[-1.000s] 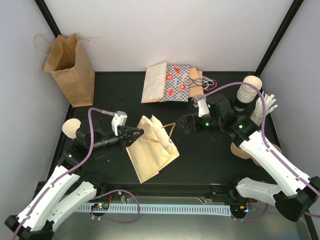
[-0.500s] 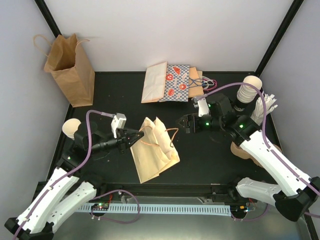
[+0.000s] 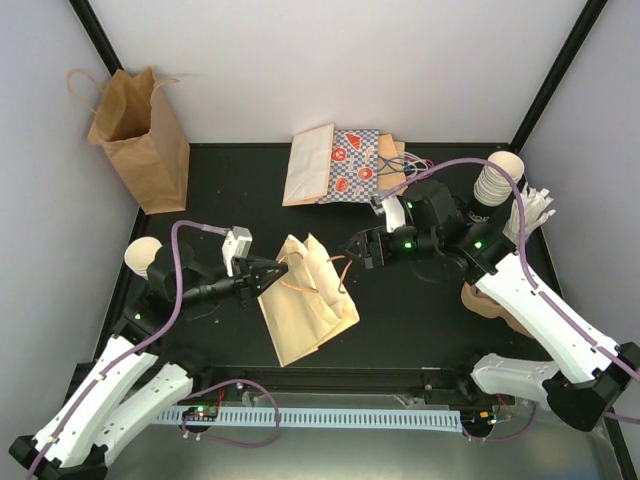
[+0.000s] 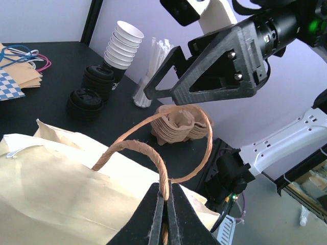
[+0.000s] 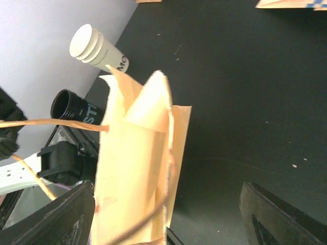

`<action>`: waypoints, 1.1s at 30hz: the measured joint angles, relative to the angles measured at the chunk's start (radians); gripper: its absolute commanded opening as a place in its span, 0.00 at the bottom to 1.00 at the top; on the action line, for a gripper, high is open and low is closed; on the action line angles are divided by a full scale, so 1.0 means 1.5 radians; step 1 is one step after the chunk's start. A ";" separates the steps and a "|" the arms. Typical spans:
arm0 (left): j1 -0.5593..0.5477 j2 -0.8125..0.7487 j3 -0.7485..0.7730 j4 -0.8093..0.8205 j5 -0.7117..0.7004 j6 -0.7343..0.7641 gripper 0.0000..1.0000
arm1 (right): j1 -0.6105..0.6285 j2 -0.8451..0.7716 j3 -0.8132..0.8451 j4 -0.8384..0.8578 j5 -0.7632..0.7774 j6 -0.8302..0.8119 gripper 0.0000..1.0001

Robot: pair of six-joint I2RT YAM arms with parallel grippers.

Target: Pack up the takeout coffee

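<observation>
The cream handled paper bag [image 3: 300, 310] hangs upright over the black table, its mouth up. My left gripper [image 3: 272, 272] is shut on one twisted paper handle [image 4: 153, 158] and holds it up. My right gripper [image 3: 352, 250] stands open at the bag's mouth, and the other handle [image 3: 340, 268] loops between its wide-apart fingers [image 5: 61, 219]. One stack of white takeout coffee cups [image 3: 497, 178] stands at the back right, and another stack of cups [image 3: 143, 256] stands at the left edge. No cup is inside the bag's visible mouth [image 5: 138, 153].
A brown paper bag [image 3: 140, 135] stands upright at the back left. Flat folded bags [image 3: 340, 165] lie at the back centre. Black lids [image 4: 94, 87], a bundle of white sticks [image 3: 530, 215] and pulp cup carriers [image 3: 490, 300] crowd the right side.
My right gripper has moved left to the bag's free handle, its jaws narrowing a little. The left gripper kept its hold on the other handle and barely moved.
</observation>
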 measured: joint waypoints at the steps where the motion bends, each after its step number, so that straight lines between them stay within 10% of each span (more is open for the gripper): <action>1: 0.000 0.000 0.000 0.001 0.000 0.000 0.01 | 0.006 0.006 0.012 -0.006 0.001 -0.002 0.82; 16: 0.000 0.002 -0.001 0.007 0.000 0.004 0.02 | 0.111 0.068 0.075 -0.107 0.075 -0.010 0.59; 23: 0.000 0.007 -0.001 0.002 -0.011 0.019 0.02 | 0.118 0.031 0.043 -0.123 0.099 -0.014 0.13; 33: 0.000 0.073 0.123 -0.156 -0.046 0.047 0.02 | 0.101 0.025 0.042 -0.192 0.343 -0.003 0.07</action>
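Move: From the open right gripper, the bag's free handle lies about 4 cm back, 1 cm to its left and 3 cm below. The bag's mouth is some 9 cm left, 2 cm back and 5 cm lower, and the already held other handle about 14 cm left and 3 cm back at much the same height. From the left gripper, the free handle hangs some 12 cm right and 2 cm back, roughly level. Bring the right gripper back about 4 cm and down onto the free paper handle, swinging slightly left on the way, and shut the fingers on the strand. Then draw that handle about 6 cm right and some 4 cm forward, tipping the fingers further down, while the left gripper keeps its pinch on the other handle. ##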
